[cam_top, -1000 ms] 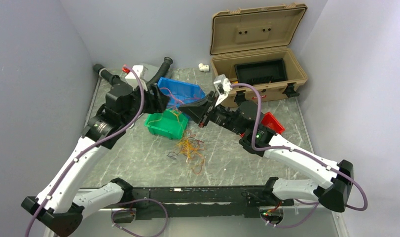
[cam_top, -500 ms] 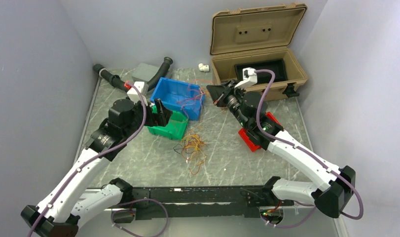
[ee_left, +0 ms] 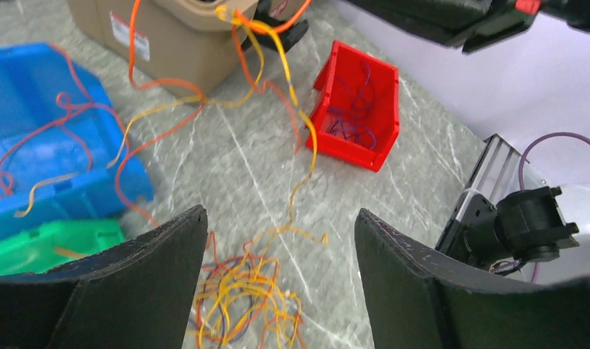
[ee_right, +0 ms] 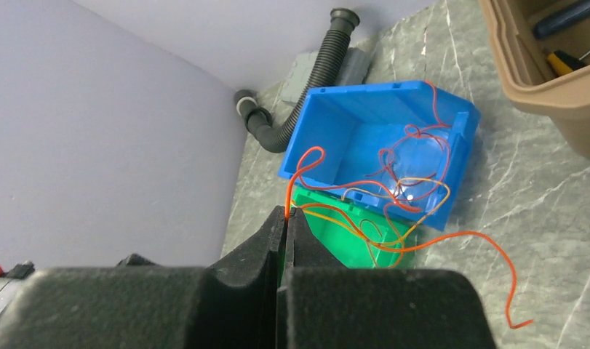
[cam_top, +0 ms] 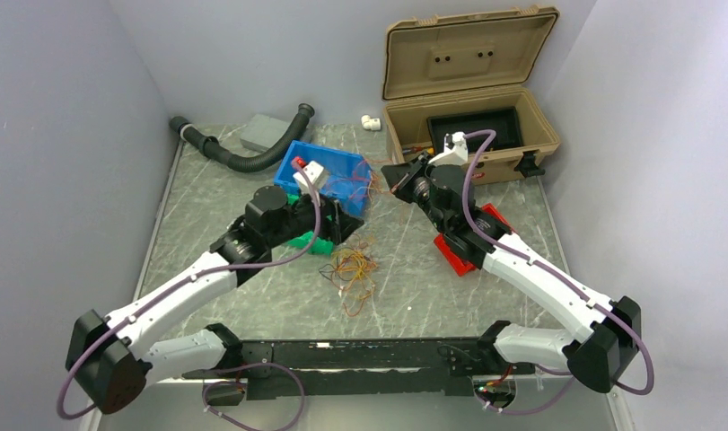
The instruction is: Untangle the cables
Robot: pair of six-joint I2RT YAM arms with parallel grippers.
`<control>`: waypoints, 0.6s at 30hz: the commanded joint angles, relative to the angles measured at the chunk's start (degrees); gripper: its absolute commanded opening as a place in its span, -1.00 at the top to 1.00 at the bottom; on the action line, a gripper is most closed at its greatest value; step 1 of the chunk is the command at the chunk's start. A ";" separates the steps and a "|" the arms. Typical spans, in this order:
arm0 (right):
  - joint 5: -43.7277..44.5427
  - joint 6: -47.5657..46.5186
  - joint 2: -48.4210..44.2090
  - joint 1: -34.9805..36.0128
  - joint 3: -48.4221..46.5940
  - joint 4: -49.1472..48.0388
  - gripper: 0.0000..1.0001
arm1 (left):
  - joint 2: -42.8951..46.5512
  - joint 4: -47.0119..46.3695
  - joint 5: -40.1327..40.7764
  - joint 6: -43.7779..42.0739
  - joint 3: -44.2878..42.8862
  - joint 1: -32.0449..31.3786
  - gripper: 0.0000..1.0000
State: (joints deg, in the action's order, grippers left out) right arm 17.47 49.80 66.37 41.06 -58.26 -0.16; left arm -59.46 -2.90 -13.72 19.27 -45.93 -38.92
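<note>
The cables lie as a loose orange, yellow and red tangle (cam_top: pixel 351 269) on the marble table in front of the green bin (cam_top: pixel 299 241). In the left wrist view the tangle (ee_left: pixel 241 298) sits low between my fingers. Several strands (ee_left: pixel 295 123) rise from it toward the top of that view. My left gripper (cam_top: pixel 346 224) (ee_left: pixel 281 214) hangs open above the tangle, holding nothing. My right gripper (cam_top: pixel 389 175) (ee_right: pixel 286 212) is shut on thin orange and yellow cables (ee_right: pixel 393 243). These trail over the green bin (ee_right: pixel 350 233) and the blue bin (ee_right: pixel 313 153).
The blue bin (cam_top: pixel 308 162) holds a few red strands. A red bin (cam_top: pixel 475 241) (ee_left: pixel 383 80) with purple wires lies under the right arm. An open tan case (cam_top: pixel 472 135) stands at the back right. A black corrugated hose (cam_top: pixel 239 160), a grey block (cam_top: pixel 263 135) and a white fitting (cam_top: pixel 371 121) lie at the back.
My left arm swung right from the green bin to above the tangle, and its jaws opened. My right gripper, still shut, drew back toward the tan case, pulling strands with it.
</note>
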 commanded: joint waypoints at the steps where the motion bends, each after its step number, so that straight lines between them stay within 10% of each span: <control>1: -2.04 3.11 -1.32 -0.10 -1.08 -1.18 1.00 | -4.75 -12.02 -3.63 -1.66 -4.11 -0.88 -0.55; 8: -2.86 4.12 -2.99 -0.06 -0.34 -1.31 1.00 | -13.07 -13.59 -4.07 -0.79 -8.33 -1.36 -0.44; 10: -1.78 3.57 -3.68 -0.10 -0.24 -0.80 1.00 | -14.72 -14.65 -5.41 -0.21 -8.80 -1.35 0.04; 12: 1.03 2.40 -4.84 -0.28 -0.55 0.67 1.00 | -16.40 -14.45 -7.48 -0.18 -9.62 -1.35 0.94; 18: 10.16 -6.77 -10.92 -3.72 -3.01 5.24 1.00 | -14.16 -11.28 -2.41 1.02 -2.74 -1.34 1.00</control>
State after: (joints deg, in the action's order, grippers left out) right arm 20.03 50.06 60.36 39.68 -58.22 3.84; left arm -76.69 -13.63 -18.11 19.22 -52.93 -40.07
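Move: The yellow strand hanging from the held orange cable lies about 4 cm ahead of the open left hand, 6 cm right and 1 cm below; from the right hand it is about 4 cm back, 3 cm left and 7 cm lower. The cable tangle lies about 1 cm back, 5 cm right and 24 cm below the left hand; the blue bin is about 20 cm ahead, 2 cm left and 22 cm down from that hand. Left reaches about 6 cm right and 4 forward, pinching the yellow strand; right, holding orange cable, drifts right, rising. ##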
